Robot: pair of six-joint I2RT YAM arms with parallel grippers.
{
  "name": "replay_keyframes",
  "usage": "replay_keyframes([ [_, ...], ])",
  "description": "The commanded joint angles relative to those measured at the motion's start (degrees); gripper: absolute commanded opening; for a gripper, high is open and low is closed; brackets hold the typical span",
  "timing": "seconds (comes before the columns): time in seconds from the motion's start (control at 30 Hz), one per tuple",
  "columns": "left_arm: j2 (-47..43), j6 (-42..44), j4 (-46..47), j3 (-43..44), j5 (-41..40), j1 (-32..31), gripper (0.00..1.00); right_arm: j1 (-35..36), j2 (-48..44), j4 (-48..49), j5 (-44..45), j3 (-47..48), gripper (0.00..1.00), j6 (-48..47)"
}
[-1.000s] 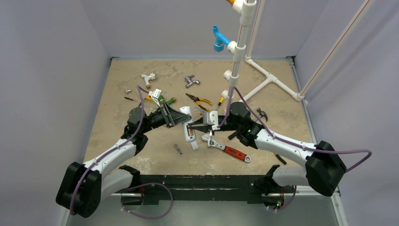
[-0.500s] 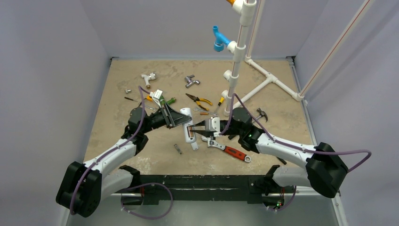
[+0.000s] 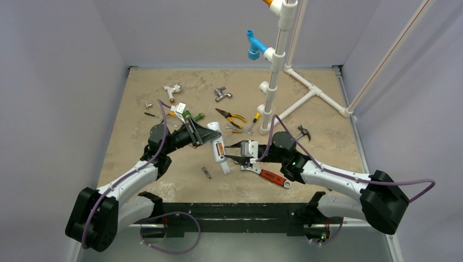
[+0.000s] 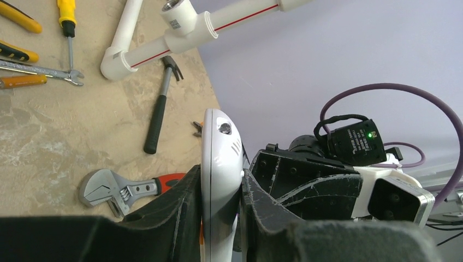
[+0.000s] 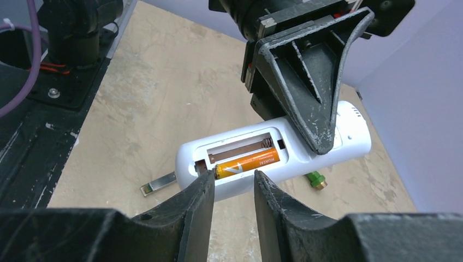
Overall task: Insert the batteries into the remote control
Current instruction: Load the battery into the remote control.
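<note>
My left gripper (image 3: 210, 137) is shut on the white remote control (image 3: 218, 147) and holds it above the table, back side up with the battery bay uncovered. In the left wrist view the remote control (image 4: 221, 153) stands edge-on between the black fingers (image 4: 180, 213). One orange battery (image 5: 248, 162) lies in the nearer slot; the slot beside it is bare, its spring showing. My right gripper (image 5: 233, 183) is open and holds nothing, its tips just short of the remote control (image 5: 338, 143). A second small orange cylinder (image 3: 236, 131) lies on the table by a spanner.
A loose white cover piece (image 3: 225, 168) and a small grey metal piece (image 3: 206, 172) lie under the remote. A red-handled adjustable wrench (image 3: 267, 174) is below my right gripper. Pliers (image 3: 230, 115), a hammer (image 3: 303, 132) and a white pipe frame (image 3: 273, 82) stand farther back.
My right gripper has opened and drawn back to the right from the remote, leaving the orange battery in its slot. The left gripper keeps hold of the remote.
</note>
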Motion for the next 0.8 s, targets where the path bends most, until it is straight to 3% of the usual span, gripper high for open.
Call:
replay_keyframes([
  [0.0,-1.4,-2.0,7.3,4.0,1.7,-0.2,0.00,-0.3,-2.9,-2.8,4.0,-1.6,0.34,4.1],
  [0.17,-1.4,-0.9,6.5,4.1,1.6,-0.1,0.00,-0.3,-8.9,0.3,7.1,-0.7,0.38,14.5],
  [0.3,-1.5,0.6,6.7,4.3,1.8,-0.2,0.00,-0.3,-10.1,-0.5,16.8,1.6,0.45,28.1],
  [0.47,-1.7,1.8,9.8,3.9,2.6,-0.2,0.00,-0.7,-6.4,-20.1,26.3,14.2,0.50,48.1],
  [0.53,-1.9,1.9,11.3,3.6,2.7,-0.2,0.00,-0.7,-4.5,-23.3,26.0,16.0,0.53,53.5],
  [0.77,-1.7,2.2,12.8,3.7,3.0,-0.2,0.00,-0.7,-1.9,-14.0,19.0,13.1,0.63,64.9],
])
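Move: The remote's battery compartment, with the orange battery already in it, lies about 3 cm to the right hand's left and 1 cm ahead, level with the fingertips. From the left hand, which already grips the remote, it is some 5 cm back, 1 cm right and 1 cm lower. On the table roughly 19 cm below the right hand, the battery cover is 1 cm left, the silver piece 9 cm left and 2 cm back, and the adjustable wrench 14 cm right and 2 cm back. Upwards and first a little right, the right hand draws away from the battery compartment, then swings forward, ending about 7 cm higher; its wrist rolls some 50 degrees, the fingertips swing clockwise towards forward, and the fingers open wider. The left hand keeps its pinch on the remote and lifts it about 4 cm, tilting its far end up. ##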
